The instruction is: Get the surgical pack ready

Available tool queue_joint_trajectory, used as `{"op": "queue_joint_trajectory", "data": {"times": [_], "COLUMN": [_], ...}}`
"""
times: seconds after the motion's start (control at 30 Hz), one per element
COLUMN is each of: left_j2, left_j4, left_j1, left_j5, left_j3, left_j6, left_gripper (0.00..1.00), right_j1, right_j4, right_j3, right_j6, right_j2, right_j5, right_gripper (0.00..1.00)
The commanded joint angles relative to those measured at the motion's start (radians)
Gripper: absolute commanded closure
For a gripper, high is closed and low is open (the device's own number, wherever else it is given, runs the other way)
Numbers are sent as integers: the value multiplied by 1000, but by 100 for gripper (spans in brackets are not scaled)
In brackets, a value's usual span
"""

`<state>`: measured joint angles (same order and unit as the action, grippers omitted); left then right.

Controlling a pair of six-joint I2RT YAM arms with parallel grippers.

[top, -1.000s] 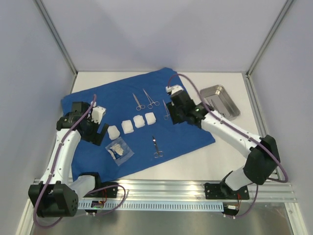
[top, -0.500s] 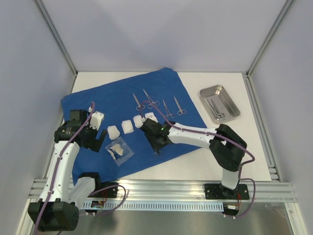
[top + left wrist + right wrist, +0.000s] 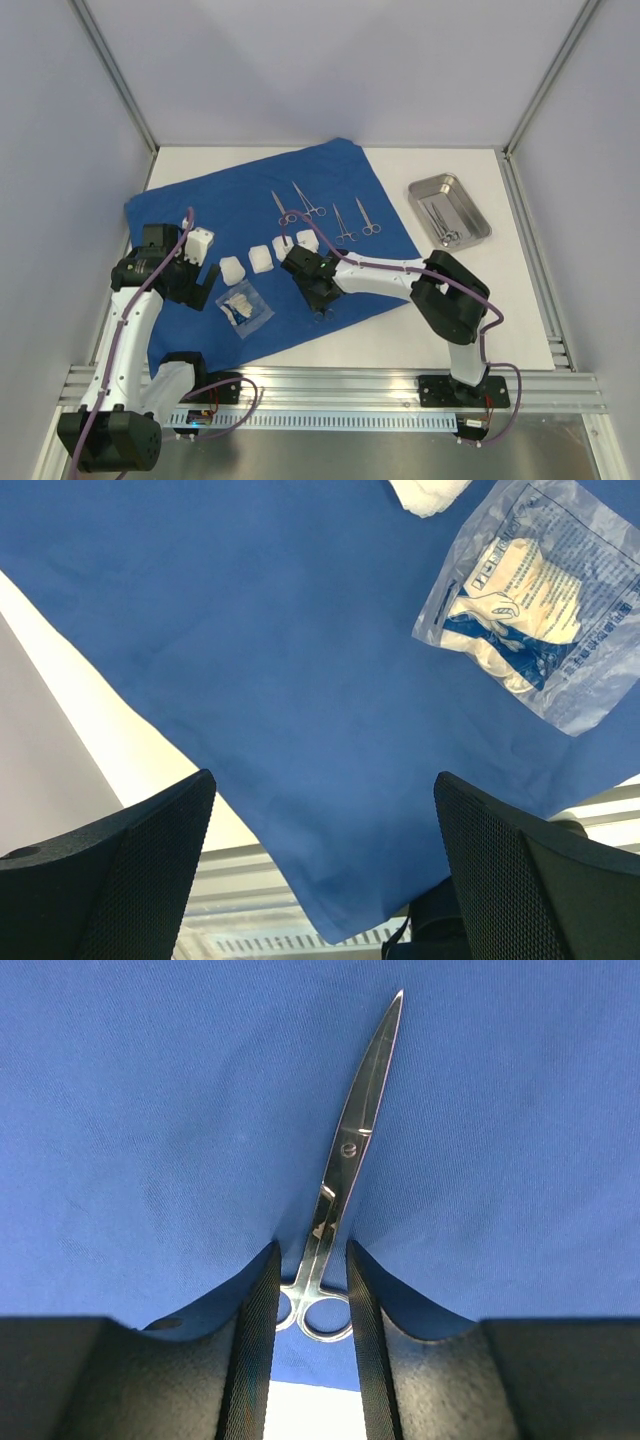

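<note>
The blue drape (image 3: 230,200) lies spread flat, with several white gauze squares (image 3: 260,259) in a row on it. Near its front edge lie small steel scissors (image 3: 350,1150). My right gripper (image 3: 310,1255) presses into the cloth there. Its pads touch both ring handles, and the scissors still rest on the drape. From above, that gripper (image 3: 320,298) covers most of them. Several more instruments (image 3: 308,200) lie further back. My left gripper (image 3: 325,810) hangs open over the drape's (image 3: 280,630) near left edge, holding nothing.
A steel tray (image 3: 470,203) with instruments in it stands on the bare table at the right. A clear pouch of white gloves (image 3: 243,307) lies on the drape by the left gripper (image 3: 203,280). The drape's corner overhangs the slotted rail (image 3: 240,860).
The right arm swung from the back right, near the tray, down to the scissors at the front and narrowed its jaws round them. The left arm drew back slightly.
</note>
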<state>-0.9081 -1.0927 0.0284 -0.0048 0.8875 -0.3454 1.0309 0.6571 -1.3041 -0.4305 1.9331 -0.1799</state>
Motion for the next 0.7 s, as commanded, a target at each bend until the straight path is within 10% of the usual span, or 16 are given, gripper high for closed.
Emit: {"op": "queue_joint_trajectory", "data": {"times": [0.0, 0.33, 0.67], "left_j2": [-5, -11, -15], "left_j4": [-4, -16, -21], "left_j1": [1, 1, 1], "left_j5": [29, 32, 28], "left_j3": [36, 48, 50], "left_j6": [-9, -7, -9], "left_gripper": [0, 0, 0], "right_j1": [4, 4, 3], "right_j4": [-57, -116, -165], "right_j3": [-6, 35, 57], "right_j6": [-8, -4, 39], "right_j2": [67, 98, -42], "right_j5": [-30, -20, -4], "right_gripper": [64, 99, 99]}}
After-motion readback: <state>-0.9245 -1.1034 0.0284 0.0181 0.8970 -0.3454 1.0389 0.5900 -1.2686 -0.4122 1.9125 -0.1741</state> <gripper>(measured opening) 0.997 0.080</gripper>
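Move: The scissors lie between the right gripper's slightly parted fingers. Their middle is roughly 3 cm ahead, 1 cm left and barely 1 cm below, with the pads beside the shank just ahead of the rings. On the same low level, the nearest gauze is about 15 cm ahead and 3 cm left, a second gauze 13 cm ahead and 8 cm left, and the glove bag level with the hand, 17 cm left. From the left gripper the scissors are some 30 cm right, 5 cm ahead and 13 cm below. Close the right gripper on the scissors' shank just ahead of the rings, pinching it between both pads. Keep the hand down at the cloth, pointing steeply downward with hardly any wrist turn, and let it ease less than 1 cm to the left while the fingers shut. ##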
